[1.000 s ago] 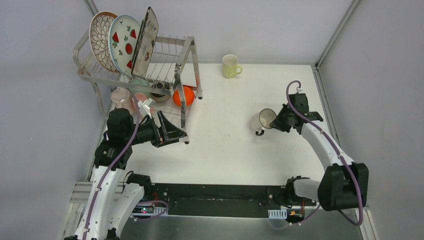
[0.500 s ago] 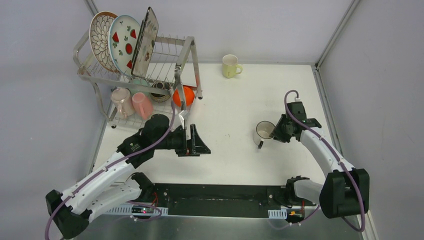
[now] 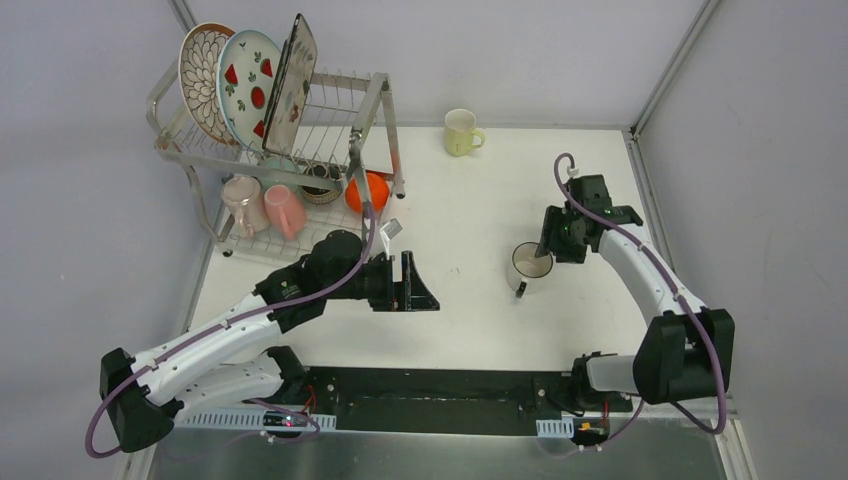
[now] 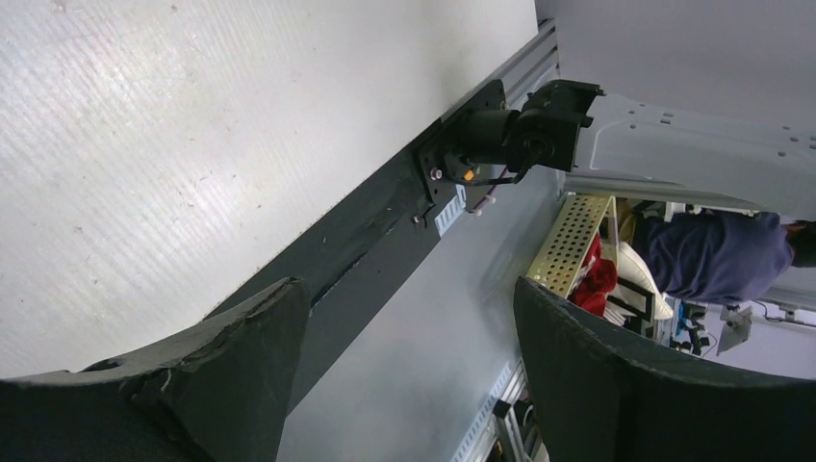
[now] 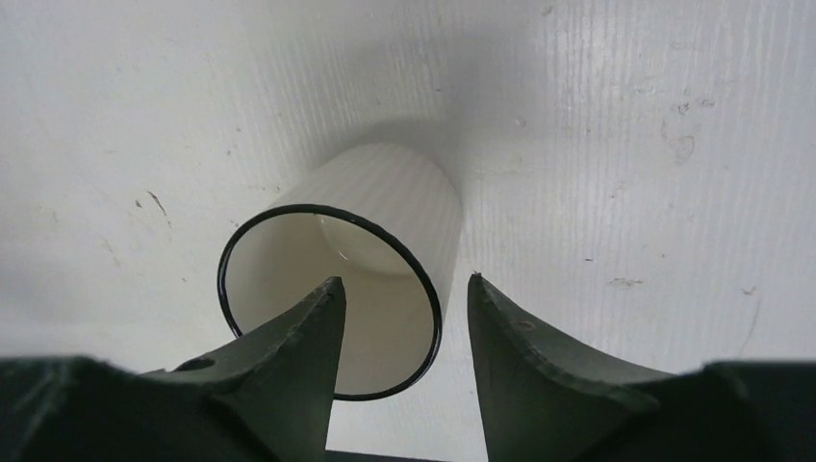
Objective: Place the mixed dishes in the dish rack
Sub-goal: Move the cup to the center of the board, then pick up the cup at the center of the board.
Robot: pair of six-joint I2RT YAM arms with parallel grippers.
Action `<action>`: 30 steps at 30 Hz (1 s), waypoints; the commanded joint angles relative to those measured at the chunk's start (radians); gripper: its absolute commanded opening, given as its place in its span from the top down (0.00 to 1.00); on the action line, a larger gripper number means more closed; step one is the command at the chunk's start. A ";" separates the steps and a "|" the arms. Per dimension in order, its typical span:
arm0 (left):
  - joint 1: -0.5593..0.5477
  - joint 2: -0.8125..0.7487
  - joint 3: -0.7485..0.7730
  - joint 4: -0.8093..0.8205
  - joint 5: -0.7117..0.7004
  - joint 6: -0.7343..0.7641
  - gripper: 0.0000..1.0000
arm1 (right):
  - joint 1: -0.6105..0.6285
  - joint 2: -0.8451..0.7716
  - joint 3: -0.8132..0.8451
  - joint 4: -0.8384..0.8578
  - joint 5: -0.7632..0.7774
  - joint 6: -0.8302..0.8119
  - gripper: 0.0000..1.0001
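A white mug with a dark rim stands upright on the table right of centre. My right gripper hangs just above it, open. In the right wrist view one finger is over the white mug's mouth and the other finger is outside its wall, neither pressing on it. My left gripper is open and empty over the table's middle, pointing right. The dish rack at the back left holds three plates on top. Below are a pink mug, a paler mug, a brown bowl and an orange bowl.
A yellow mug stands alone near the back wall. The black base strip along the near table edge and the right arm's base show in the left wrist view, between my left gripper's fingers. Grey walls close in both sides.
The right gripper set the tilted white mug upright on the table and opened off it. The left arm swung away from the rack, rightward to the table's middle.
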 commanded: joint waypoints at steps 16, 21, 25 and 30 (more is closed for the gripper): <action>-0.004 0.001 0.063 0.043 -0.022 0.062 0.20 | -0.002 0.224 0.112 -0.086 -0.020 -0.201 0.67; -0.006 0.021 0.083 0.042 -0.030 0.069 0.21 | -0.002 0.121 0.065 -0.025 -0.019 -0.172 0.95; -0.006 0.049 0.098 0.042 -0.042 0.044 0.21 | -0.002 0.011 0.014 0.047 -0.094 -0.132 1.00; -0.006 0.083 0.124 0.046 -0.048 0.032 0.21 | -0.002 -0.179 -0.090 0.173 -0.214 -0.043 1.00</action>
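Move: The cup stands upright just to the right hand's left, its middle about 4 cm that way, 1 cm back and some 6 cm lower, so its right-hand wall lies under the gap between the half-open fingers. Beyond it the green mug stands about 31 cm ahead of the hand and 20 cm to its left; the dish rack's near foot is some 36 cm left and 2 cm back. From the left hand the cup lies about 15 cm ahead, 20 cm to the right and 16 cm below. The right hand sinks about 3.5 cm onto the cup's right-hand rim, its fingers tipping some 10 degrees nearer to straight down and the hand turning about 10 degrees counter-clockwise, so that one finger goes inside the cup and the other outside. Low down, the half-open fingers close and pinch the wall between them, then the hand rises roughly 2.5 cm and draws back a little over 1 cm with the cup, tilting back up as it goes. ##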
